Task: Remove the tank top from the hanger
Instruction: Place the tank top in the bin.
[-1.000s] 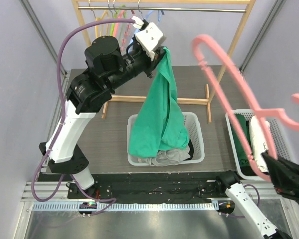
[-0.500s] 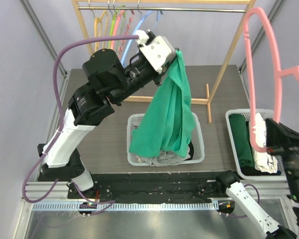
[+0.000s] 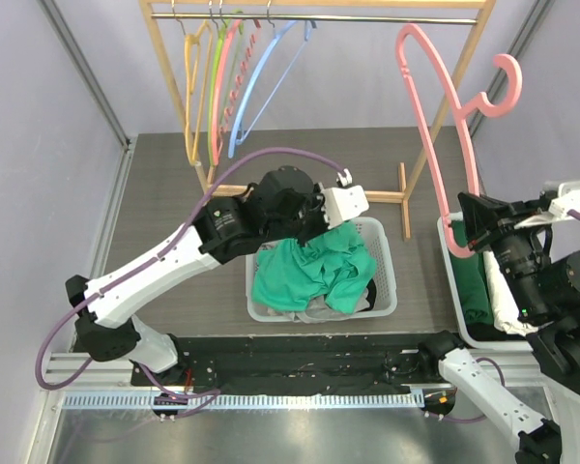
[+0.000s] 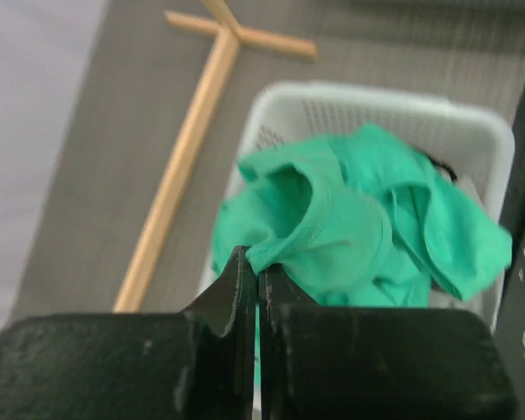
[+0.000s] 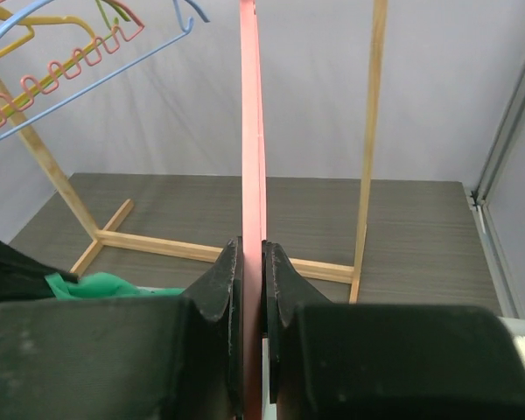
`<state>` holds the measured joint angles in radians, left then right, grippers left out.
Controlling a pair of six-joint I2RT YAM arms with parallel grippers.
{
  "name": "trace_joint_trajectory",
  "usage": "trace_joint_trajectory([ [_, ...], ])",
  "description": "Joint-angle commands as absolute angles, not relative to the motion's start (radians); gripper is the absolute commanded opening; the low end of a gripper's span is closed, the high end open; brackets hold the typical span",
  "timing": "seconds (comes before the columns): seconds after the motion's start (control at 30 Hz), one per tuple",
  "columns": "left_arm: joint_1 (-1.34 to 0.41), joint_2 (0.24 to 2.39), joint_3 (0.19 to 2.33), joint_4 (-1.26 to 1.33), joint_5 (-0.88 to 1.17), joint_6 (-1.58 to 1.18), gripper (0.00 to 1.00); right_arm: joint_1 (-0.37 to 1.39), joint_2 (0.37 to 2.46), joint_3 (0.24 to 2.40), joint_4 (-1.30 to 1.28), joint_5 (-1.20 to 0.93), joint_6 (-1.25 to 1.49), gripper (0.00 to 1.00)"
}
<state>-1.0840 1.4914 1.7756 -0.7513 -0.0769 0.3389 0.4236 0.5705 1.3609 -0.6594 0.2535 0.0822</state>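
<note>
The green tank top (image 3: 309, 273) lies bunched in the white laundry basket (image 3: 383, 237), free of the hanger. My left gripper (image 3: 317, 235) hangs just above it, shut on a fold of its edge; the left wrist view shows that green hem pinched at the fingertips of the left gripper (image 4: 256, 259), with the tank top (image 4: 359, 236) spread below. My right gripper (image 3: 467, 220) is shut on the lower bar of the bare pink hanger (image 3: 430, 92), which stands upright at the right with its hook high. In the right wrist view the hanger (image 5: 250, 131) rises from the right gripper (image 5: 252, 251).
A wooden clothes rack (image 3: 319, 5) crosses the back with several coloured hangers (image 3: 222, 77) on its left end; its foot (image 3: 406, 198) sits beside the basket. A second white basket (image 3: 534, 246) with folded clothes stands at the right. Grey cloth lies under the tank top.
My left arm dropped from up high to the basket, and the hanging tank top collapsed into it. The right arm swung the pink hanger left and stood it upright.
</note>
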Motion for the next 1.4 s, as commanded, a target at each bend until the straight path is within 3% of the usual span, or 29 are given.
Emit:
trace_joint_trajectory([
  [0.0,-1.049,1.427,1.663,-0.874,-0.020,0.301,0.00,0.426,0.627,1.422,-0.600,0.209,0.097,0.01],
  [0.3,-0.993,1.278,1.321,-0.802,0.009,0.325,0.00,0.426,0.745,1.525,-0.666,0.230,0.098,0.01],
  [0.37,-0.977,1.259,1.389,-0.839,-0.023,0.363,0.00,0.426,0.767,1.543,-0.686,0.235,0.110,0.01],
  [0.5,-0.789,1.415,1.744,-1.064,0.154,0.264,0.00,0.426,0.804,1.546,-0.690,0.239,0.115,0.01],
  [0.6,-0.723,1.500,1.796,-1.074,0.202,0.219,0.00,0.426,0.811,1.523,-0.677,0.236,0.127,0.01],
  [0.83,-0.738,1.410,1.421,-0.824,0.311,0.236,0.00,0.426,0.842,1.523,-0.669,0.239,0.137,0.01],
  [1.03,-0.795,1.330,1.292,-0.747,0.272,0.279,0.00,0.426,0.868,1.519,-0.654,0.238,0.135,0.01],
  [1.37,-0.807,1.374,1.077,-0.537,0.123,0.271,0.00,0.426,0.948,1.598,-0.661,0.235,0.103,0.01],
])
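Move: The green tank top's corner is pinched in the left hand, and the bin it goes into has its middle nearly straight below, some 30 cm down and 2 cm to the left; the rack's foot bar lies about 23 cm ahead and 4 cm left of that hand, at table height. From the right hand, which holds the emptied pink hanger, the rail's middle is roughly 27 cm ahead, 27 cm left and 11 cm up, the blue hanger about 24 cm ahead and 29 cm left. The green tank top, still pinched by one corner, is lowered towards the bin by the left hand, about 14 cm down with a shift left, swung up and forward, then brought back and down again, ending some 20 cm lower and 10 cm left. The right hand carries the pink hanger forward and left towards the rail, tipping slightly down, grip kept. ##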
